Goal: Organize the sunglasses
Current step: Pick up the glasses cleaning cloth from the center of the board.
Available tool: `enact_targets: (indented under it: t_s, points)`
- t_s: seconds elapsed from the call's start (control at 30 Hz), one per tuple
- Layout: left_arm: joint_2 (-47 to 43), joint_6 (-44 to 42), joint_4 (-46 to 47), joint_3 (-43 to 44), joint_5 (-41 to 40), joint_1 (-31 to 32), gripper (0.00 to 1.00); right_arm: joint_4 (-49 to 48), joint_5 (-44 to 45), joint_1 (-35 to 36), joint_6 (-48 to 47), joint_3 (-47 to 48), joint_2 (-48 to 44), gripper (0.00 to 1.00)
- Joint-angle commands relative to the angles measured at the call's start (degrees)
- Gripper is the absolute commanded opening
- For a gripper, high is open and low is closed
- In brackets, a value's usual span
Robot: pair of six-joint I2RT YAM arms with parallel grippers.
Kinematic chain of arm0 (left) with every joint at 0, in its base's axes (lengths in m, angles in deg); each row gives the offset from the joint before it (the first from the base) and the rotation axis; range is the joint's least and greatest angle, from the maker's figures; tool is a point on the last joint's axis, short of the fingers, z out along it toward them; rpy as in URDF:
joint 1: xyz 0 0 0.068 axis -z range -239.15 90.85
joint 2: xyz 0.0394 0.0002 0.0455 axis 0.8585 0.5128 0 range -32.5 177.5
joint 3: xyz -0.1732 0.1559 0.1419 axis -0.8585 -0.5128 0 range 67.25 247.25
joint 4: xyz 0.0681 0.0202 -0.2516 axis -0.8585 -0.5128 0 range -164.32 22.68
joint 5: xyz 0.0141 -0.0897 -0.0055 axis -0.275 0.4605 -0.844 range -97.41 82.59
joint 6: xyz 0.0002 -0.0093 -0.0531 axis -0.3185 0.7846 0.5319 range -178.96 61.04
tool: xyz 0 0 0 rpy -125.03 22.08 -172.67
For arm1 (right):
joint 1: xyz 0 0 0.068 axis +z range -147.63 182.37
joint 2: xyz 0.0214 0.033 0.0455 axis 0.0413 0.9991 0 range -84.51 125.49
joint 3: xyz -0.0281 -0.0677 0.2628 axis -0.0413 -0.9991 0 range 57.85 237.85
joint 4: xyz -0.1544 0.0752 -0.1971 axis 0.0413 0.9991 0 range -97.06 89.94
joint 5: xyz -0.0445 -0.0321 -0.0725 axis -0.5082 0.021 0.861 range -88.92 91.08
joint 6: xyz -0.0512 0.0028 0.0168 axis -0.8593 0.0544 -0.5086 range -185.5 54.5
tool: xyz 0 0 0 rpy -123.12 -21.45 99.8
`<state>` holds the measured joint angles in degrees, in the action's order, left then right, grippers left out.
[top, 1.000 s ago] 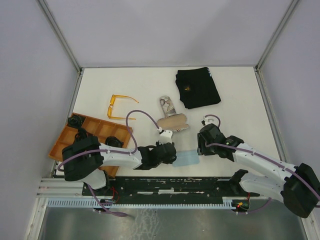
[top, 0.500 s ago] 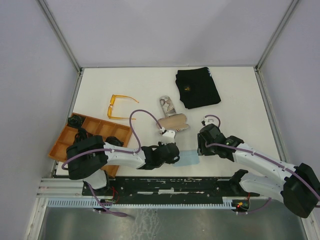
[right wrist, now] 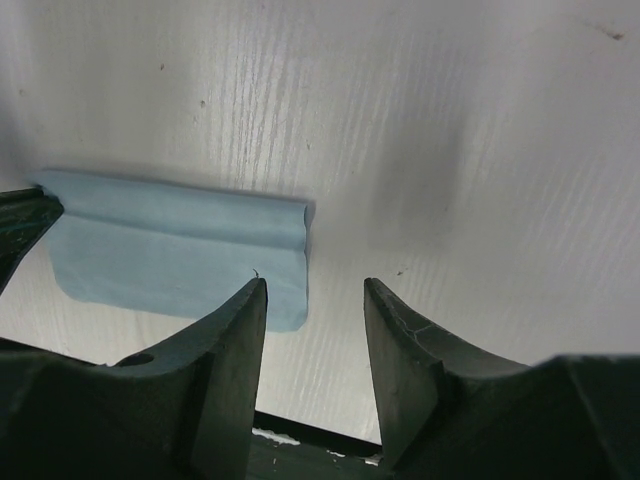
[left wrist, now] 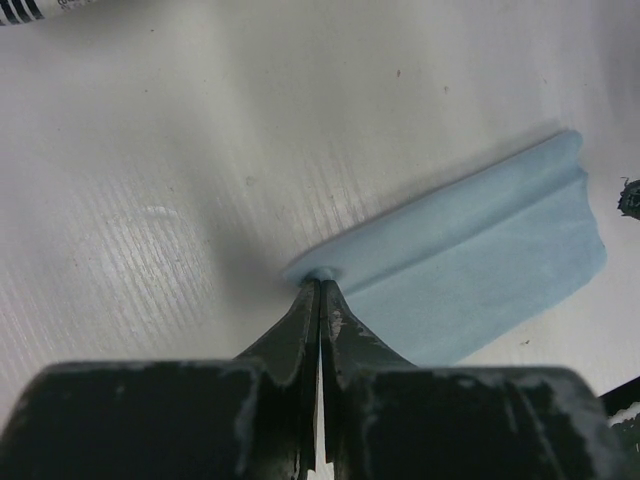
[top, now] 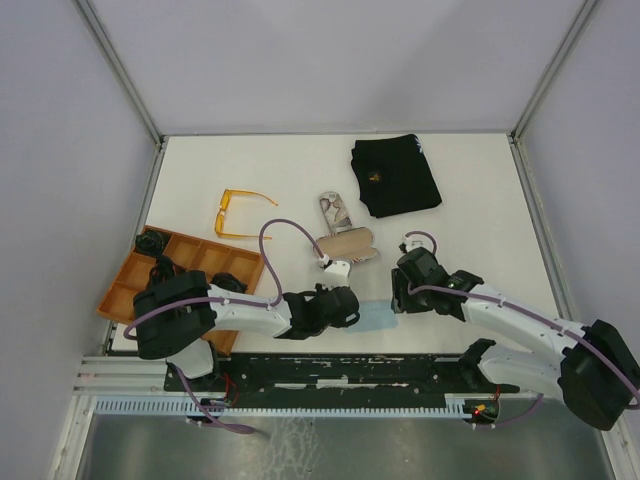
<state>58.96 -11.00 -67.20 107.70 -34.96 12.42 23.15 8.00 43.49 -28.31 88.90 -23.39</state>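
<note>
The orange-amber sunglasses (top: 240, 213) lie open on the white table at the back left, far from both arms. My left gripper (left wrist: 320, 282) is low at the table's front, shut on the left corner of a folded light blue cloth (left wrist: 480, 265). In the top view the left gripper (top: 354, 308) meets the cloth (top: 378, 318) from the left. My right gripper (right wrist: 315, 290) stands open just over the cloth's right end (right wrist: 180, 250), its left finger (right wrist: 235, 350) above the cloth edge and nothing between the jaws.
An orange compartment tray (top: 190, 252) with dark items sits front left. A tan glasses case (top: 350, 243) and a printed case (top: 334, 209) lie mid-table. A black pouch (top: 396, 176) lies at the back right. Metal rails run along the near edge.
My left gripper has closed on the cloth's corner after sliding slightly right. The right gripper has shifted a little left toward the cloth, still open.
</note>
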Motion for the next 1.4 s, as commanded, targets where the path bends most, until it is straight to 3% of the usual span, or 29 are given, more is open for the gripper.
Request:
enact_targets:
  t_s: [0.0,0.93,1.37]
  points:
    - [-1.3,2.1,-0.8,-0.5,-2.1,0.5,0.03,-4.3,-1.9,-0.2,-0.3,0.1,2.0,0.51]
    - [-1.9,1.3,0.5,-1.3,-1.7,0.5,0.03,-11.2,-5.6,-2.1,0.3,0.9,11.8,0.3]
    - [-2.7,0.8,1.2,-1.1,-1.4,0.5,0.03,-8.8,-4.0,-2.1,-0.2,0.9,9.3,0.07]
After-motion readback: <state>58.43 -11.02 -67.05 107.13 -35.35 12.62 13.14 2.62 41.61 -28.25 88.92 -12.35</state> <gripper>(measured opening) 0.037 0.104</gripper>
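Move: The cleaning cloth lies folded, its middle about 7 cm left of the right hand, some 2 cm nearer the bases and 3 cm below; its far right corner is the nearest part. From the left hand, already shut on the far left corner, the cloth's middle is about 5 cm right and 3 cm back. The open glasses case is roughly 13 cm ahead of the right hand and 11 cm left; the patterned case stands some 20 cm ahead and 13 cm left. The right fingers come down on the cloth's far right corner and pinch it: the hand first sinks and slides left, then eases on forward and left, about 3.5 cm in all, while the half-open fingers close nearly shut. The left hand stays put, keeping its pinch on the far left corner. ##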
